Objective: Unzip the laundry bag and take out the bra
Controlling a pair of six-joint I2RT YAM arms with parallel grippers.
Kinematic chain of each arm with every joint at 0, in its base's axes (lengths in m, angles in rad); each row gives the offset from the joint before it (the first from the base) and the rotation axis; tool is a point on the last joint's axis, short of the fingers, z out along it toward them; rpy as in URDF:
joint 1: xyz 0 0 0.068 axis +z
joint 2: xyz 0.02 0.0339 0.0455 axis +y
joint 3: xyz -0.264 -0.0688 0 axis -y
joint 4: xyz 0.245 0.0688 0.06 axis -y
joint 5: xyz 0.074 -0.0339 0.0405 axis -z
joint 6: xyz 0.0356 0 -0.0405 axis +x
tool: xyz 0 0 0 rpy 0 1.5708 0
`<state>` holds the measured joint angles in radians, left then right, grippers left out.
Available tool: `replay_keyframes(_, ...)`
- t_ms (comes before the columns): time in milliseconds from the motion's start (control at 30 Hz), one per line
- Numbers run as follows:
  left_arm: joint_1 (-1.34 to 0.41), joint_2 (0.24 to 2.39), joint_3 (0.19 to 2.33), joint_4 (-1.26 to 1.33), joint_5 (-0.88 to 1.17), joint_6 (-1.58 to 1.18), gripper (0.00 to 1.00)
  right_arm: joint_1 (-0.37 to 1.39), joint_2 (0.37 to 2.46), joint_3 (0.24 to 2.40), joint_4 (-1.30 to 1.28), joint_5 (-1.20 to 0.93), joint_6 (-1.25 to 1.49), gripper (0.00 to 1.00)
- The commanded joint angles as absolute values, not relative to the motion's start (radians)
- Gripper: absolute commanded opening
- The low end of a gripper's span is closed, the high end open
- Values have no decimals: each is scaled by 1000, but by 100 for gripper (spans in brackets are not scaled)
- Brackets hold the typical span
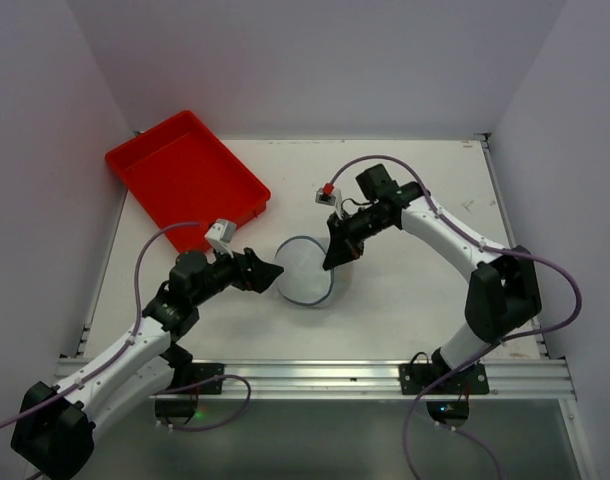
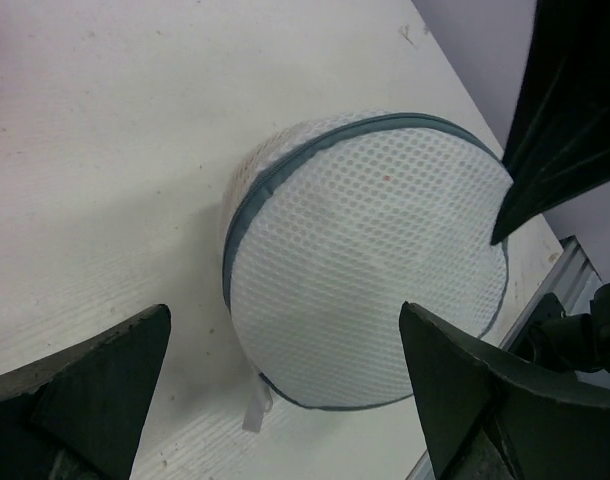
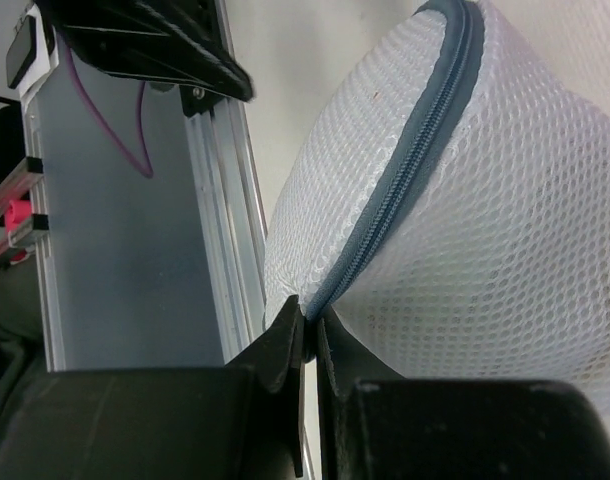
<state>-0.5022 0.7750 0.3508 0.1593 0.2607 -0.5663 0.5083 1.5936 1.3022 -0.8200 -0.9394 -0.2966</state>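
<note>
The laundry bag (image 1: 305,272) is a round white mesh pouch ringed by a grey-blue zip, and it lies mid-table. My left gripper (image 1: 273,275) stands open just left of it. In the left wrist view its fingers (image 2: 105,380) are spread wide on either side of the laundry bag (image 2: 370,260) without touching it. A small white tag (image 2: 255,412) hangs from the bag's near rim. My right gripper (image 1: 331,263) is at the bag's right edge. In the right wrist view my right gripper (image 3: 310,318) is shut on the zip line (image 3: 405,190). The bra is hidden.
A red tray (image 1: 185,172) sits at the back left of the table. An aluminium rail (image 1: 315,375) runs along the near edge, and white walls close off the back and both sides. The right arm's dark fingers (image 2: 560,130) show beyond the bag in the left wrist view.
</note>
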Motion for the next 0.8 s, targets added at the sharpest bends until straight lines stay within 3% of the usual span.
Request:
replay_keyframes(0,-492,747,298,293,314,-557,100,463,1670,1339,-893,-989,-373,0)
replay_keyframes(567,-473,1150,232,761,419,-609,100,422,1750,1321,-894,-1065,-433,0)
replay_keyframes(767,-442,1293,212,968,586,-621,100,416,1752,1322,-893,-1086,-442,0)
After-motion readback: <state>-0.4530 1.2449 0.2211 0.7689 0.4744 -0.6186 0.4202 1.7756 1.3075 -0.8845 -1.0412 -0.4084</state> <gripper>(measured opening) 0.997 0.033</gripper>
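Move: The right fingers already pinch the laundry bag's zip edge; the bag's middle lies about 4 cm left of them, 3 cm ahead and some 8 cm below. From the wide-open left gripper the bag's middle is about 5 cm ahead, 10 cm to the right and 6 cm below. The right fingertips stand 13 cm right of the left gripper and 3 cm farther out, and the red bin's middle some 27 cm ahead and 25 cm left, 12 cm lower. Bring the left gripper down about 6 cm and a further 3 cm or so to the right, in towards the bag's near left rim, fingers wide open and wrist turning slightly clockwise. Meanwhile keep the zip edge pinched in the right fingers and lower it some 5 cm, easing a little forward and right and tilting about 10 degrees, then hold it there while the left keeps sinking. ##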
